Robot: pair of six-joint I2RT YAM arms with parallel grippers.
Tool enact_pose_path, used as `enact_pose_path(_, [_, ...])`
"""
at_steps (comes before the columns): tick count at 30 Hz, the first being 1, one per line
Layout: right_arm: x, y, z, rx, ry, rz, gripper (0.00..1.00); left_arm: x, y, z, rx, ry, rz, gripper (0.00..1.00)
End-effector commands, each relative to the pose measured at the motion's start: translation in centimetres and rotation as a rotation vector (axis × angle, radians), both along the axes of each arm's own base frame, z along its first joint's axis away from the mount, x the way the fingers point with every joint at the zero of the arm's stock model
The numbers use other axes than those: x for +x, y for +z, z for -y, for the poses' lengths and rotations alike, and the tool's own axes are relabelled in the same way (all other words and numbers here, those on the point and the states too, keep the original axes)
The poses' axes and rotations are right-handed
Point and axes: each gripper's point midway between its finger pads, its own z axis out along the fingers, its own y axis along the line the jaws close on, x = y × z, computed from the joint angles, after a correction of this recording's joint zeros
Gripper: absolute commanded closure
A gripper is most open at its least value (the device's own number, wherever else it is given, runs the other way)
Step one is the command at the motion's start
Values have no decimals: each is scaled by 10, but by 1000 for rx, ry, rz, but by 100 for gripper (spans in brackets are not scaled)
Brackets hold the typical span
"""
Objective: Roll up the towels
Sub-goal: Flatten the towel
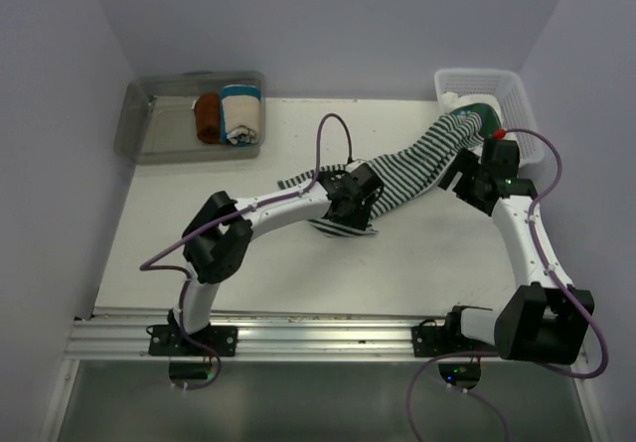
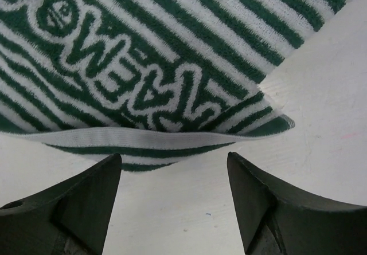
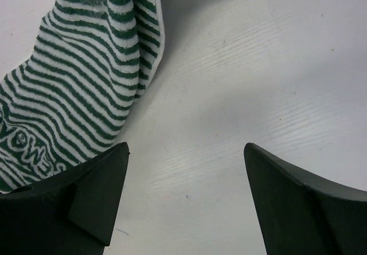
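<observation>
The green-and-white striped towel [image 1: 422,159] trails from the white basket [image 1: 517,99] down onto the table, and its lower end lies crumpled at the centre. My left gripper [image 1: 350,204] hovers over that end, open. In the left wrist view the towel's hemmed edge [image 2: 149,137] lies just ahead of the fingertips, and bare table shows between them at the left gripper [image 2: 175,163]. My right gripper [image 1: 464,179] is open beside the towel's upper stretch. In the right wrist view the striped towel [image 3: 74,94] is at the left and nothing is between the jaws of the right gripper [image 3: 186,152]. A white cloth [image 1: 457,97] shows inside the basket.
A clear plastic bin [image 1: 149,124] stands at the back left with a rolled rust-brown towel [image 1: 208,117] and a rolled cream towel [image 1: 239,114] in it. Purple walls close in on both sides. A metal rail [image 1: 318,333] runs along the near edge.
</observation>
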Motion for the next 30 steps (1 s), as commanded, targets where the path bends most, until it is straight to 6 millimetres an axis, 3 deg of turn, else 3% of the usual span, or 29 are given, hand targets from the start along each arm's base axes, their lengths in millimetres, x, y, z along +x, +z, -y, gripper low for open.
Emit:
enact_pose_path(1, [-3,8,-8,31,29,31,14,14,17,29,-10,-55,72,22])
enact_pose_path(8, [-3,10,-9,40,33,41,14,19,-18,46,104,-82,82,24])
enact_pose_path(14, [-5,4,-12,52,41,33,14,10,-38,34,203,-64,64,33])
enact_pose_path(17, [-5,4,-13,58,41,34,14,6,-37,29,212,-56,68,55])
enact_pose_path(18, [-4,4,-13,60,40,34,14,7,-33,28,207,-52,75,73])
enact_pose_path(20, [-3,6,-15,67,41,42,14,7,-29,27,205,-45,81,91])
enact_pose_path(21, [-2,7,-15,68,45,45,14,7,-21,25,203,-43,88,100])
enact_pose_path(23, [-2,7,-15,69,46,45,14,6,-8,23,196,-38,98,100])
enact_pose_path(26, [-3,6,-15,69,47,42,14,7,35,18,140,-45,142,100])
enact_pose_path(27, [-3,6,-15,68,44,41,14,4,60,14,93,-46,161,100])
enact_pose_path(29, [-3,8,-14,64,41,46,14,2,85,6,29,-52,167,100])
enact_pose_path(30, [-3,10,-13,59,39,51,14,7,113,-10,-22,-17,195,100])
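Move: The near right corner of the green-striped towel, where it will be pinched, lies about 4 cm to the left hand's right, 1 cm ahead and 5 cm below. The towel's left corner is some 16 cm to this hand's left and 8 cm ahead; the white basket holding the towel's far end is roughly 30 cm right and 24 cm ahead. From the right hand the near right corner is about 20 cm left, 3 cm back and 14 cm down. Rightward first, about 5 cm and slightly forward, the open left hand passes over the towel's near edge towards its right corner, then sinks some 3 cm more to the table. There the fingers shut, pinching the cloth just inside the corner. With the grip kept, the hand rises about 6 cm from its lowest point and draws 2 to 3 cm back left. ##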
